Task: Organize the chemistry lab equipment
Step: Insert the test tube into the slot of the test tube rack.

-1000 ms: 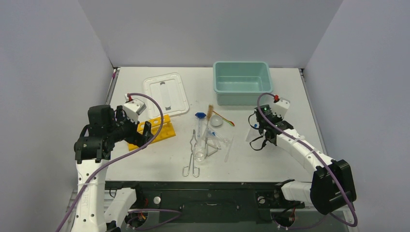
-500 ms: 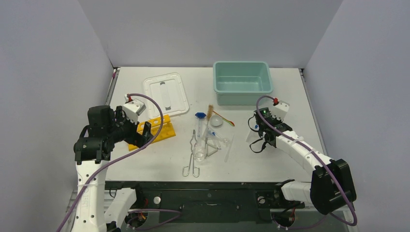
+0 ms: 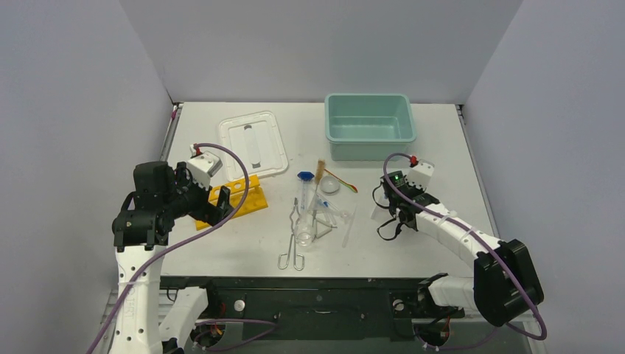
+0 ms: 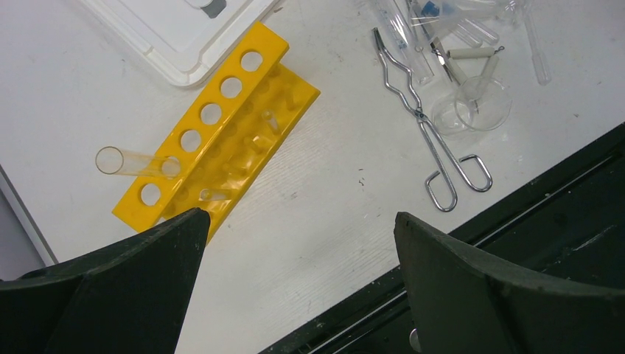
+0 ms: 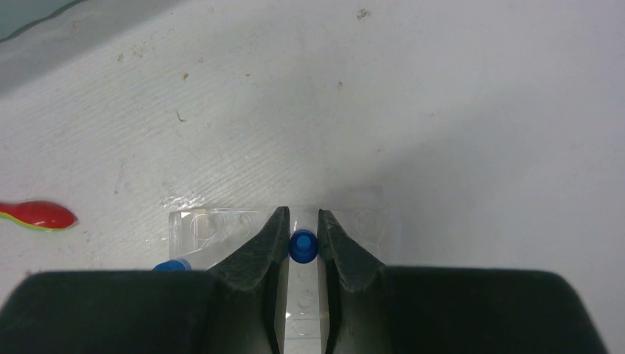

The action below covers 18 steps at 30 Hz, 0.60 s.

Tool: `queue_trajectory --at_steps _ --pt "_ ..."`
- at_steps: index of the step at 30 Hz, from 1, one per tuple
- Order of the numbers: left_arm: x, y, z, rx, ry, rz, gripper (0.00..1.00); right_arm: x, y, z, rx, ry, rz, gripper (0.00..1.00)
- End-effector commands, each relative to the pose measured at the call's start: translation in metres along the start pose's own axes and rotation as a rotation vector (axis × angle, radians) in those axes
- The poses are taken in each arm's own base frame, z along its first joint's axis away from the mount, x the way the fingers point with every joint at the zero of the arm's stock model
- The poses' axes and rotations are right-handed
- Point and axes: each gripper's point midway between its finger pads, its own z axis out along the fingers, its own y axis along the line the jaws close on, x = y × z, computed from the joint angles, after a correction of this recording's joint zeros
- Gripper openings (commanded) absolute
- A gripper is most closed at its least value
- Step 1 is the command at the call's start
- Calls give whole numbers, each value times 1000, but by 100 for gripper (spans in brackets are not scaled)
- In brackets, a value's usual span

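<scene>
In the right wrist view my right gripper point(image 5: 301, 212) is shut on a blue-capped vial point(image 5: 303, 246), just above a clear holed block point(image 5: 368, 223) on the table. A second blue-capped vial point(image 5: 171, 265) leans at that block's left end. My left gripper point(image 4: 298, 216) stands wide open with nothing between its fingers, over bare table near the yellow holed rack point(image 4: 221, 140). One clear glass tube point(image 4: 125, 161) sits tilted in the rack. Metal tongs point(image 3: 293, 236), a beaker point(image 4: 480, 110), a brush point(image 3: 320, 173) and a round dish point(image 3: 330, 184) lie mid-table between the arms.
A teal tub point(image 3: 368, 136) stands at the back, behind my right gripper point(image 3: 387, 217). A white lid point(image 3: 253, 144) lies at the back left, touching the yellow rack point(image 3: 236, 198). A red spoon point(image 5: 37, 215) lies left of the clear block. The table's black front edge point(image 4: 442, 258) runs near my left gripper point(image 3: 221, 203).
My right gripper has shifted a little down and nearer with the vial still held. The left arm has not moved.
</scene>
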Motion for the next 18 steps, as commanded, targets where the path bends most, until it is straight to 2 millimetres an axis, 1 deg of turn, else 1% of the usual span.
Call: queue_trajectory --at_steps 1,2,6,7,8,9,10,11,16,17,18 --pt "-11 3 -8 -25 -34 33 97 -2 1 3 11 -26 34 9" --pt "-11 3 -8 -25 -34 33 97 -1 2 2 7 -22 36 15" --pt "-11 3 -9 -26 -34 34 97 -4 4 -3 -16 -23 51 29" --pt "-12 3 -9 -27 -35 34 97 -6 5 -4 -22 -25 55 31" --pt "-12 3 -9 -27 -35 35 97 -10 6 -8 -38 -33 67 34" --pt "-12 3 -9 -26 -35 35 97 -12 5 -11 -43 -34 70 36" --pt "-12 3 -9 -27 -35 35 97 -19 6 -16 -56 -45 83 38" --pt "-13 3 -9 -25 -35 35 97 -22 6 -20 -67 -49 90 39" --pt "-14 1 -9 -15 -38 26 97 -61 5 -54 -145 -115 162 38" --pt "-14 1 -10 -12 -37 25 97 -72 6 -63 -172 -135 179 38" --pt "-14 0 -9 -11 -36 23 97 -74 7 -68 -184 -135 176 38"
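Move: My right hand still pinches the blue cap of the test tube, which already stands in the clear rack; the tube's middle is about 4 cm straight below my fingers. The rack's middle is some 2 cm back, level sideways and 5 cm down. Another blue cap is about 7 cm left and 2 cm ahead, and the red spoon head 16 cm left and 4 cm ahead. From my left hand the tube is roughly 52 cm right, 9 cm ahead and 21 cm down. I let go of the blue cap with my right hand, opening the fingers from almost shut to a bit over a third while staying in place. Then I lift away, slowly at first and then fast, about 5 cm nearly straight up off the cap, the wrist tipping some 10 degrees so the fingers point less steeply down. ##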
